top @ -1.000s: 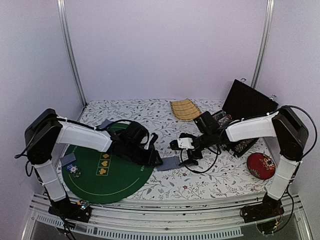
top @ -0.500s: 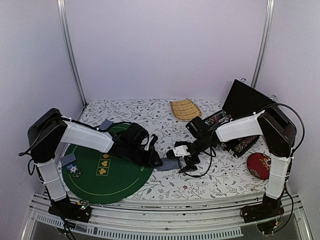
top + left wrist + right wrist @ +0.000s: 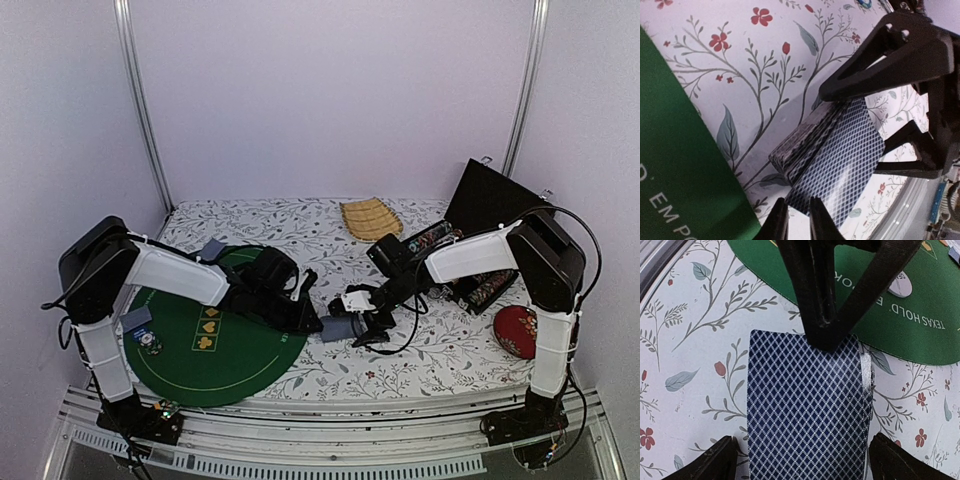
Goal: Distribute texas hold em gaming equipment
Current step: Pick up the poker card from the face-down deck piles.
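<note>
A deck of playing cards (image 3: 334,329) with blue-diamond backs lies on the floral cloth just right of the green mat. Its top card (image 3: 840,150) is slid off toward my left gripper (image 3: 795,222). The fingers stand nearly together, with that card's corner in the narrow slit between them. In the right wrist view those black fingers (image 3: 822,315) meet at the far edge of the deck (image 3: 805,415). My right gripper (image 3: 807,462) is open wide, one finger on each side of the deck. White and coloured tokens (image 3: 150,343) and a card (image 3: 137,320) lie on the mat's left.
The round green felt mat (image 3: 215,345) covers the front left. Another grey-blue card (image 3: 212,247) lies at its far edge. A tan tray (image 3: 370,218) sits at the back. An open black case (image 3: 495,200) and a red cushion (image 3: 522,330) are on the right.
My right gripper has moved left and now straddles the deck. The left gripper's fingers have drawn close together at the top card's edge. The deck has shifted slightly to the right.
</note>
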`<act>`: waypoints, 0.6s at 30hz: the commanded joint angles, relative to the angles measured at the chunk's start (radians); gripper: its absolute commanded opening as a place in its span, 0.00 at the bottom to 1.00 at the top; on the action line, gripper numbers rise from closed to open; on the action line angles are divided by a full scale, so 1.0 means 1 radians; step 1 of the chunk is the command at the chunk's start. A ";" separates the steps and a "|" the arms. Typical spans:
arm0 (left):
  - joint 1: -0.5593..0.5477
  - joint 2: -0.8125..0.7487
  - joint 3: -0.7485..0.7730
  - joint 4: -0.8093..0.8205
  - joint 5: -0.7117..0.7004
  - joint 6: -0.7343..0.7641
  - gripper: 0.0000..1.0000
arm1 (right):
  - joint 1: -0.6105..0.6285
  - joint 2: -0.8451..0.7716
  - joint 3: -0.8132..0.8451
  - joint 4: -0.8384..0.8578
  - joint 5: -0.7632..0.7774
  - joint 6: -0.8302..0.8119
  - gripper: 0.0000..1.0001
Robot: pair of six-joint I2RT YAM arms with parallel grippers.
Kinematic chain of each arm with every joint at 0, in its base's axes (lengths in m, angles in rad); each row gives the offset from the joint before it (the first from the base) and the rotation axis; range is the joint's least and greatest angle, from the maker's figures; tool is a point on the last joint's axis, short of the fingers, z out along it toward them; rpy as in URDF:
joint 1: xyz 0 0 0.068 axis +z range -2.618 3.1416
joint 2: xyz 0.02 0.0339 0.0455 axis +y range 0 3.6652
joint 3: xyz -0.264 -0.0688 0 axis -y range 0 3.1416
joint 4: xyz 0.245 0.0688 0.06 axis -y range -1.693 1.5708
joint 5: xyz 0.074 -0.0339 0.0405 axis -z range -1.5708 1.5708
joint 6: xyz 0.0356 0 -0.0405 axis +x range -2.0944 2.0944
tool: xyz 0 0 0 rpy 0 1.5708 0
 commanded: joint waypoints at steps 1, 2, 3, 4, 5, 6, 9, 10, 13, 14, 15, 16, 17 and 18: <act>0.018 0.025 -0.013 0.028 0.021 0.000 0.14 | 0.011 0.053 -0.003 -0.079 0.032 0.004 0.94; 0.020 0.026 -0.014 0.029 0.023 0.000 0.10 | 0.012 0.053 0.013 -0.080 0.035 0.006 0.93; 0.020 0.024 -0.015 0.027 0.023 0.000 0.06 | 0.012 0.053 0.028 -0.078 0.038 0.008 0.93; 0.022 0.022 -0.018 0.024 0.022 0.000 0.00 | 0.012 0.052 0.028 -0.076 0.041 0.012 0.93; 0.025 0.018 -0.021 0.020 0.021 0.000 0.00 | 0.012 0.052 0.027 -0.075 0.045 0.013 0.93; 0.027 0.013 -0.028 0.017 0.020 0.002 0.00 | 0.011 0.051 0.027 -0.074 0.046 0.015 0.94; 0.033 -0.009 -0.046 0.006 0.022 0.016 0.00 | 0.012 0.050 0.027 -0.075 0.055 0.015 0.94; 0.034 -0.016 -0.050 -0.005 0.023 0.024 0.00 | 0.011 0.049 0.027 -0.075 0.061 0.017 0.94; 0.037 -0.039 -0.059 -0.033 0.022 0.052 0.00 | 0.011 0.046 0.022 -0.071 0.077 0.017 0.94; 0.038 -0.046 -0.065 -0.033 0.023 0.058 0.00 | 0.011 0.046 0.023 -0.071 0.079 0.017 0.94; 0.039 -0.053 -0.069 -0.030 0.023 0.060 0.00 | 0.011 0.047 0.023 -0.071 0.079 0.016 0.94; 0.039 -0.055 -0.072 -0.027 0.024 0.061 0.00 | 0.012 0.050 0.025 -0.073 0.077 0.013 0.94; 0.040 -0.056 -0.074 -0.024 0.026 0.063 0.00 | 0.011 0.051 0.027 -0.075 0.076 0.013 0.94; 0.041 -0.055 -0.073 -0.021 0.027 0.063 0.00 | 0.011 0.053 0.029 -0.075 0.076 0.014 0.94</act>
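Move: The poker card on top of the face-down deck has its middle about 4 cm to the right of the left hand and 1 cm nearer the base, some 1 cm below it. The dealer button lies roughly 10 cm left of the left hand and 4 cm farther out; the green mat's middle is about 21 cm to its left, straight across. From the right hand, the poker card's middle is some 3 cm to the left, level. The top poker card stays under the left hand's fingertips near its left end while they close from slightly open to fully shut. The left hand then drags the card left, off the deck towards the green mat, about 2 cm, sinking a good 1 cm on the way. The right hand stays put, its wide-open fingers still straddling the deck's right part. ##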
